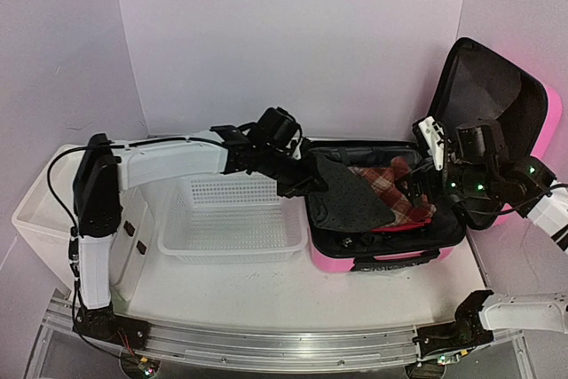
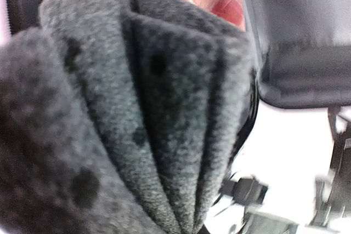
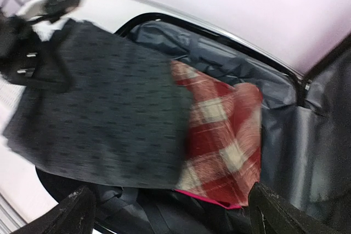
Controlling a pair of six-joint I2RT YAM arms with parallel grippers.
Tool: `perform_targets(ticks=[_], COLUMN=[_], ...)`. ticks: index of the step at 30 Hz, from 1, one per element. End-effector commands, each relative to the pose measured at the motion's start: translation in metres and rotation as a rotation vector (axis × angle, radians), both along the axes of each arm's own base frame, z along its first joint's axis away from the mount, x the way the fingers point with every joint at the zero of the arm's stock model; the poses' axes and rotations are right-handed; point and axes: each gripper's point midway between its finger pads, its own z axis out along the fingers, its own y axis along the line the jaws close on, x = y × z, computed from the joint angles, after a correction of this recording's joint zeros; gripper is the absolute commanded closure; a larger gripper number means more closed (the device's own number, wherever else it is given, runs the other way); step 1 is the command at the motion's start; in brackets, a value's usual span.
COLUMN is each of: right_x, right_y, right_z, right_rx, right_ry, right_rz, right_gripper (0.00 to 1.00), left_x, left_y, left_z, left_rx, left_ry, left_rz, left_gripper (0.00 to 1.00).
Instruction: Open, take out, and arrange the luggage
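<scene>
The pink luggage point(image 1: 382, 264) lies open at the right, its lid point(image 1: 484, 86) standing up at its right side. Inside lie a grey dotted cloth point(image 1: 351, 197) and a red plaid cloth point(image 1: 395, 188). My left gripper point(image 1: 306, 185) reaches across and is shut on the grey cloth's left edge. In the left wrist view the bunched grey cloth point(image 2: 137, 108) fills the frame and hides the jaws. My right gripper point(image 3: 175, 215) hangs open over the case's right half, nothing between its fingers, with the grey cloth point(image 3: 104, 119) and plaid cloth point(image 3: 225, 135) below it.
A white mesh basket point(image 1: 235, 219) stands just left of the luggage, under my left arm. A white drawer unit point(image 1: 44, 219) sits at the far left. Pale walls close in the back and sides.
</scene>
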Motion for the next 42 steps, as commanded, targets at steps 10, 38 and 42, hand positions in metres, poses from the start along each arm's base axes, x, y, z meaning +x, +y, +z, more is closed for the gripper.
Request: perform_targets(ticks=[10,38,42], right_x=[-0.011,-0.016,-0.015], right_y=[-0.008,-0.003,-0.003], right_z=[0.032,0.026,0.018], right_rx=[0.108,0.103,0.079], right_ry=[0.039,0.091,0.113], right_rz=[-0.084,-0.062,-0.059], right_gripper=[0.02,0.02,0.02], left_x=[-0.004,0.022,0.020], left_y=[0.173,0.247,0.256], left_z=[-0.001,-0.124,-0.128], left_rx=[0.197,0.544,0.584], left_ry=[-0.177,-0.042,-0.038], left_rz=[-0.121,-0.121,-0.107], left_gripper=[1.00,1.00,0.99])
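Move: The left hand already pinches the dark grey spotted cloth, which hangs over the near left part of the suitcase. The white basket it is bound for lies about 20 cm to its left, roughly 2 cm farther out and 15 cm below. The open suitcase is centred some 18 cm to its right, 3 cm ahead, 12 cm lower; the plaid cloth inside is about 19 cm right and 5 cm ahead. From the right hand, the basket is about 45 cm left, 5 cm ahead and 21 cm down. Leftward and fast, with a slight lift and a small draw back first, the left hand carries the pinched grey cloth out from over the suitcase to above the basket, some 24 cm in all. It then sinks about 12 cm below its starting height, still creeping left, to lower the cloth inside; the wrist tips about 30 degrees so the fingers point more steeply down. The fingers keep their hold. ##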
